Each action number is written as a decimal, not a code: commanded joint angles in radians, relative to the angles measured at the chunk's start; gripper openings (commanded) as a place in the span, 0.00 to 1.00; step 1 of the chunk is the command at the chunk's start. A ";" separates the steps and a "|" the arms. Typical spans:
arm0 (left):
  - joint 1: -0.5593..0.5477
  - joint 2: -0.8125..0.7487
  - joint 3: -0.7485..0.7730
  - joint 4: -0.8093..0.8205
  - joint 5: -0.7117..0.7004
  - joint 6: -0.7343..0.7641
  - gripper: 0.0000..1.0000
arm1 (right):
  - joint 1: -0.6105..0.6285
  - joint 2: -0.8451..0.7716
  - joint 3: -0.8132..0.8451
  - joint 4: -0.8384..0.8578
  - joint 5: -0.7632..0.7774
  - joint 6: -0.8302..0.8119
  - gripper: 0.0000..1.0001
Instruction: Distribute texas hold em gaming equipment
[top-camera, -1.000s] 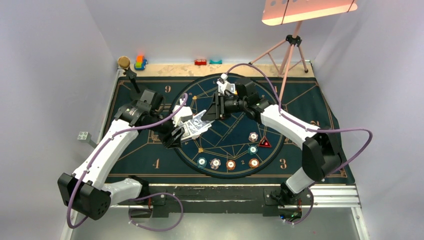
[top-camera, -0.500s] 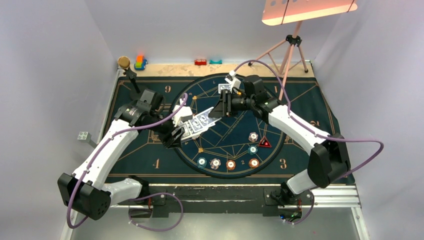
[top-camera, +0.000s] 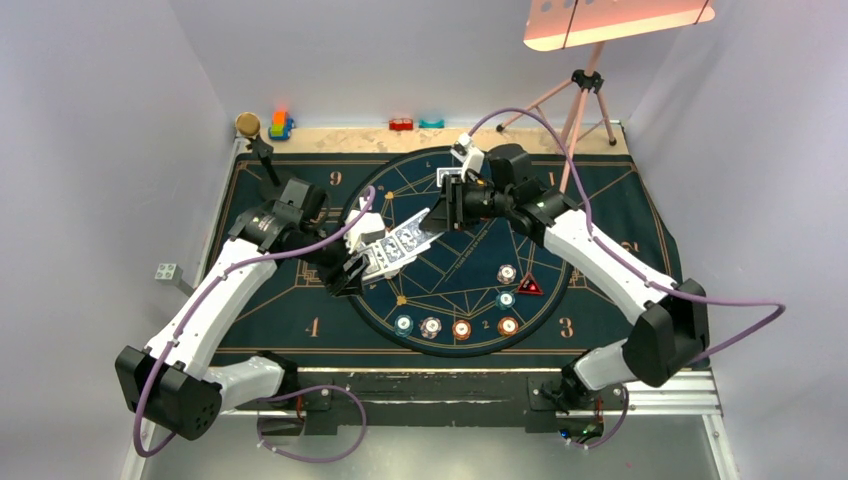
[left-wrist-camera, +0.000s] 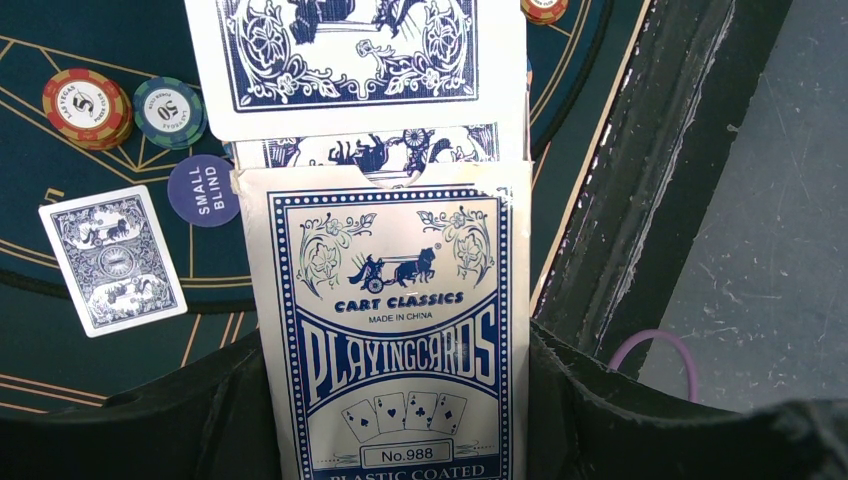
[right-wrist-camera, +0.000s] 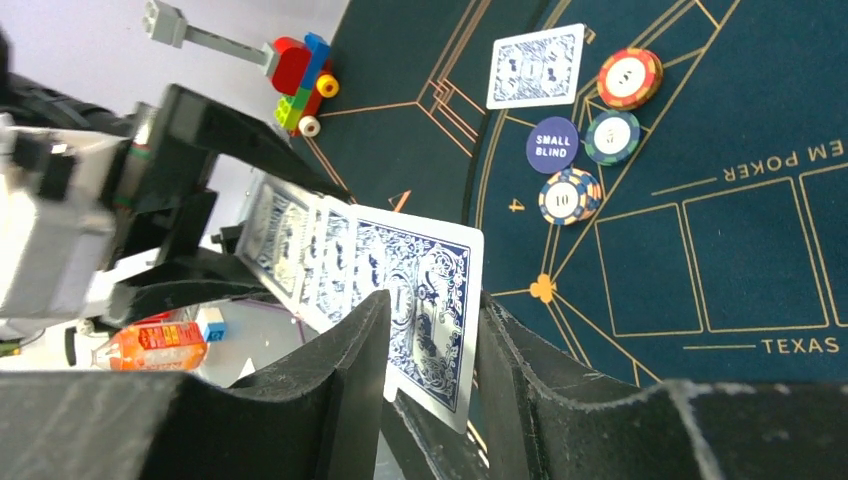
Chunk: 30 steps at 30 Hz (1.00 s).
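My left gripper (left-wrist-camera: 395, 385) is shut on a white-and-blue playing card box (left-wrist-camera: 390, 340), held above the mat (top-camera: 300, 300). Blue-backed cards (left-wrist-camera: 350, 60) stick out of its open top. In the top view that gripper (top-camera: 362, 262) is left of centre. My right gripper (right-wrist-camera: 432, 330) (top-camera: 440, 214) straddles the outermost card (right-wrist-camera: 430, 270); its fingers (right-wrist-camera: 350, 340) stand apart, open, either side of it. One card (right-wrist-camera: 537, 65) lies face down beside a blue small-blind disc (right-wrist-camera: 552, 144) and three chips (right-wrist-camera: 612, 136). Several chips (top-camera: 461, 329) and a red triangle token (top-camera: 528, 286) lie near the front.
A pink tripod (top-camera: 585, 100) stands at the back right, its legs close to my right arm. A black stand (top-camera: 258, 148) and toy blocks (top-camera: 281, 125) sit at the back left, with more blocks (top-camera: 401, 124) along the back edge.
My right gripper has shifted up and to the right, and the outermost card now stands further out of the box. The left arm has stayed still.
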 joint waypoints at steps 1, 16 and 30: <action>0.004 -0.017 0.028 0.035 0.043 -0.014 0.12 | 0.008 -0.065 0.070 -0.028 0.029 -0.046 0.40; 0.004 -0.019 0.026 0.032 0.042 -0.010 0.12 | 0.009 -0.060 0.095 -0.078 0.047 -0.075 0.21; 0.005 -0.027 0.015 0.029 0.033 -0.004 0.12 | -0.070 -0.053 -0.050 0.208 -0.274 0.209 0.00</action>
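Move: The top playing card, fanned out of the card box that my left hand holds, has its middle about 4 cm to the left of my right hand, 3 cm back and at nearly its height. The card box lies some 14 cm left and 11 cm back, slightly lower. On the felt roughly 20 cm below are the 10-chip stack, 14 cm left and 12 cm back, and a dealt card, 16 cm ahead and 5 cm right. From my left hand, the top card is about 14 cm right, 9 cm ahead and a little higher. I lift my half-open right hand about 3 cm beside the free end of the fanned cards, tipping the fingers up slightly, then ease a centimetre to the right and shut them fully to pinch the top card's edge. Closed, the hand goes on up another centimetre and draws back a little, starting to twist. My left hand stays still and keeps its grip on the box. ##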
